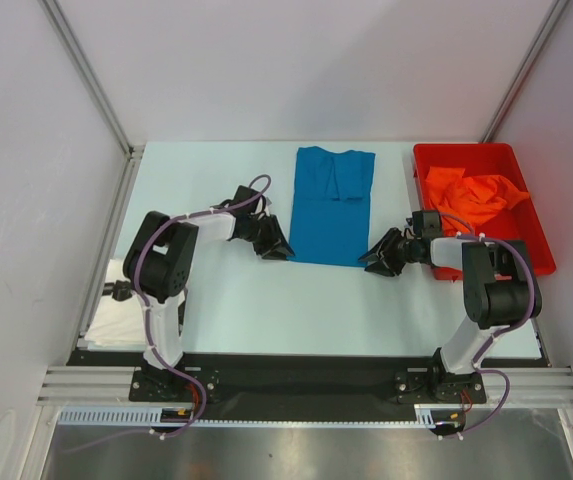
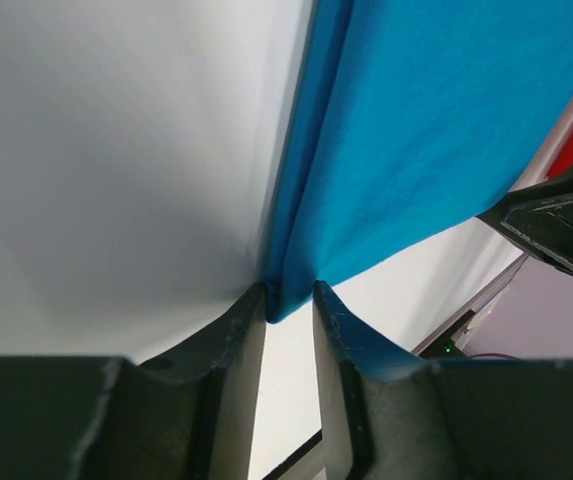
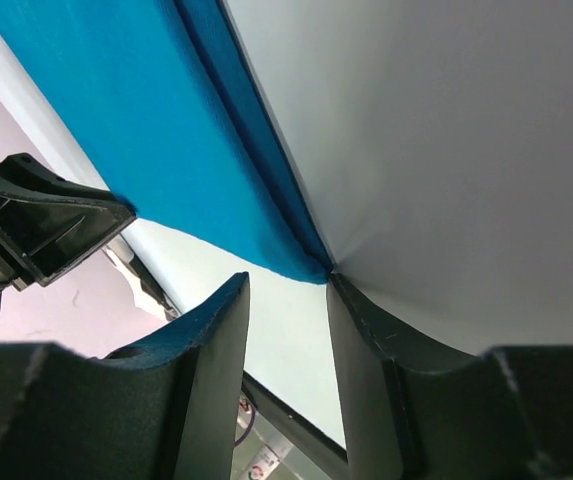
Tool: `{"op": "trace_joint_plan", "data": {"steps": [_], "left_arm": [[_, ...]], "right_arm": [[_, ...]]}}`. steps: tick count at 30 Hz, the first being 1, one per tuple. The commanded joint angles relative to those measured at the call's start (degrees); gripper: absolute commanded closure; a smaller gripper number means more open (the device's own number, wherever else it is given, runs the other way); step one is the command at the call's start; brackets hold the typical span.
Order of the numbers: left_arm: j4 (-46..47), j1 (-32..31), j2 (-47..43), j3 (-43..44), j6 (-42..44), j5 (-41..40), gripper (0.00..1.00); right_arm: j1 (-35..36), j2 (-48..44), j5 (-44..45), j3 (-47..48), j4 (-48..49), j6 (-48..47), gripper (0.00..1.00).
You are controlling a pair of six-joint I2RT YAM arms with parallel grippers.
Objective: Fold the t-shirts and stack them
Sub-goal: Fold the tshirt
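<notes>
A bright blue t-shirt (image 1: 331,205), folded into a long strip, lies flat in the middle of the table. My left gripper (image 1: 276,245) is at its near left corner. In the left wrist view the corner of the blue t-shirt (image 2: 436,130) fills the narrow gap between the tips of my left gripper (image 2: 289,290), which is closing on it. My right gripper (image 1: 381,255) is at the near right corner. There the jaws of my right gripper (image 3: 286,278) stand apart, and the blue t-shirt (image 3: 136,120) only touches one fingertip (image 3: 338,290). An orange t-shirt (image 1: 471,195) lies crumpled in the bin.
The red plastic bin (image 1: 421,165) stands at the back right, close behind my right arm. Something white (image 1: 111,315) lies beside the left arm at the table's left edge. Metal frame posts stand at both back corners.
</notes>
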Motion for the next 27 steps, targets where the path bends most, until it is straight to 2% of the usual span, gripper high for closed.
{"op": "trace_joint_plan", "data": {"steps": [1, 11, 22, 27], "left_arm": [[-3.15, 0.29, 4.38, -1.05, 2.25, -8.82, 0.68], [-2.71, 0.29, 4.73, -0.96, 2.60, -7.67, 0.81], [-3.41, 0.29, 3.94, -0.08, 3.57, -7.06, 0.87], [-3.23, 0.29, 3.68, -0.17, 3.83, -6.71, 0.89]], "right_arm": [[-0.01, 1.61, 10.60, -1.10, -5.63, -1.70, 0.57], [-0.36, 0.73, 11.30, -1.54, -7.04, -1.70, 0.56], [0.51, 3.45, 11.91, 0.13, -5.81, 1.19, 0.56], [0.78, 4.07, 13.49, -0.22, -5.11, 2.78, 0.61]]}}
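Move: The folded blue t-shirt's near left corner is already between the left gripper's parted fingertips, about 1 cm below and to the right. Its far edge lies some 23 cm ahead and 10 cm to the right. The near right corner sits between the right gripper's open tips, about 1 cm to their left and 1 cm below. The red bin's middle is roughly 24 cm right of the right hand and 11 cm ahead. Hold the left gripper at the t-shirt's near left corner, settle it down about half a centimetre and close the fingers from about a third open to nearly shut, pinching the blue cloth. Keep the right gripper practically in place with its fingers still open astride the near right corner, shifting by only some half a centimetre. ##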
